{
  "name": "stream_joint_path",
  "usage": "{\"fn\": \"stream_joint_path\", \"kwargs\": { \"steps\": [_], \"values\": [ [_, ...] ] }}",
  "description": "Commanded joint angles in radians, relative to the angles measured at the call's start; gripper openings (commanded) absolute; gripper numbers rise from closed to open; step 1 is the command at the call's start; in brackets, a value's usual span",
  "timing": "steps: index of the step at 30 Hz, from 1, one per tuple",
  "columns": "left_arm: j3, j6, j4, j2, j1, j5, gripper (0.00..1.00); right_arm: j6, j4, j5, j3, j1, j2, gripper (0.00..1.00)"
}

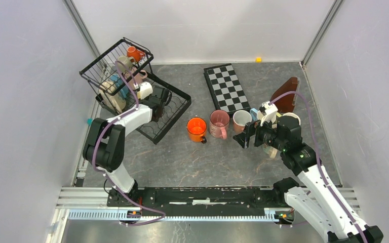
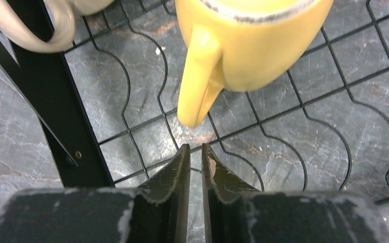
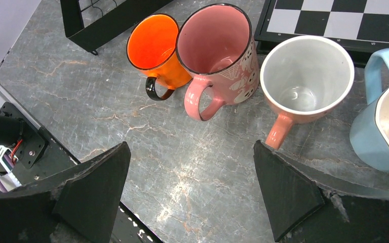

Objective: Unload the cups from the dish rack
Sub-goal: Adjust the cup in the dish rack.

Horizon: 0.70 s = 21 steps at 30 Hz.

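Note:
The dish rack (image 1: 177, 112) stands at the back left, and its tall basket (image 1: 97, 65) holds several cups, an orange one (image 1: 133, 52) on top. My left gripper (image 2: 195, 148) hovers over the flat wire tray (image 2: 126, 104), almost shut with only a thin slit and nothing in it. Just ahead of it is the handle of a yellow cup (image 2: 253, 45). My right gripper (image 3: 191, 146) hangs open over bare table. Before it stand an orange cup (image 3: 154, 45), a pink cup (image 3: 215, 45), a salmon cup (image 3: 304, 76) and a light blue cup (image 3: 372, 142).
A black-and-white checkerboard (image 1: 227, 88) lies behind the row of cups. A brown object (image 1: 286, 96) stands at the back right, close to the wall. A cream cup's handle (image 2: 30, 30) hangs beside the rack's black frame (image 2: 55, 101).

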Motion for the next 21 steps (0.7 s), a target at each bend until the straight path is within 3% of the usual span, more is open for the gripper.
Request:
{"fn": "stream_joint_path", "kwargs": {
  "steps": [1,6,13,21],
  "values": [
    [-0.041,-0.106,0.027,-0.063,-0.016,0.007,0.20,-0.012,0.022,-0.003,-0.009,0.004,-0.014,0.98],
    [-0.071,-0.096,0.055,-0.096,-0.028,-0.007,0.24,-0.011,0.022,-0.002,-0.016,0.003,-0.015,0.98],
    [-0.115,0.018,0.171,-0.147,-0.018,-0.017,0.50,-0.010,0.027,0.000,-0.022,0.003,-0.009,0.98],
    [-0.118,0.090,0.274,-0.125,0.058,0.080,0.62,-0.014,0.022,0.005,-0.025,0.004,-0.007,0.98]
  ]
}}
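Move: The yellow cup stands upside down in the rack about 6 cm ahead of my left hand and 2 cm to its left, its middle roughly level with my fingertips and its handle reaching back towards them. The cream cup is some 12 cm to the hand's left and 1 cm ahead; the pink cup lies beyond the yellow one, about 11 cm ahead and 3 cm left. From my right hand the yellow cup is roughly 22 cm ahead, 40 cm left and 12 cm lower. With the fingers nearly shut and empty, my left hand finishes backing off from the yellow cup's handle, about 1.5 cm back and slightly right and down. Then I turn it round: up some 2.5 cm and forward about 2 cm, tipping the fingers up by around 8 degrees and opening them to over half their width, without touching the cup. ##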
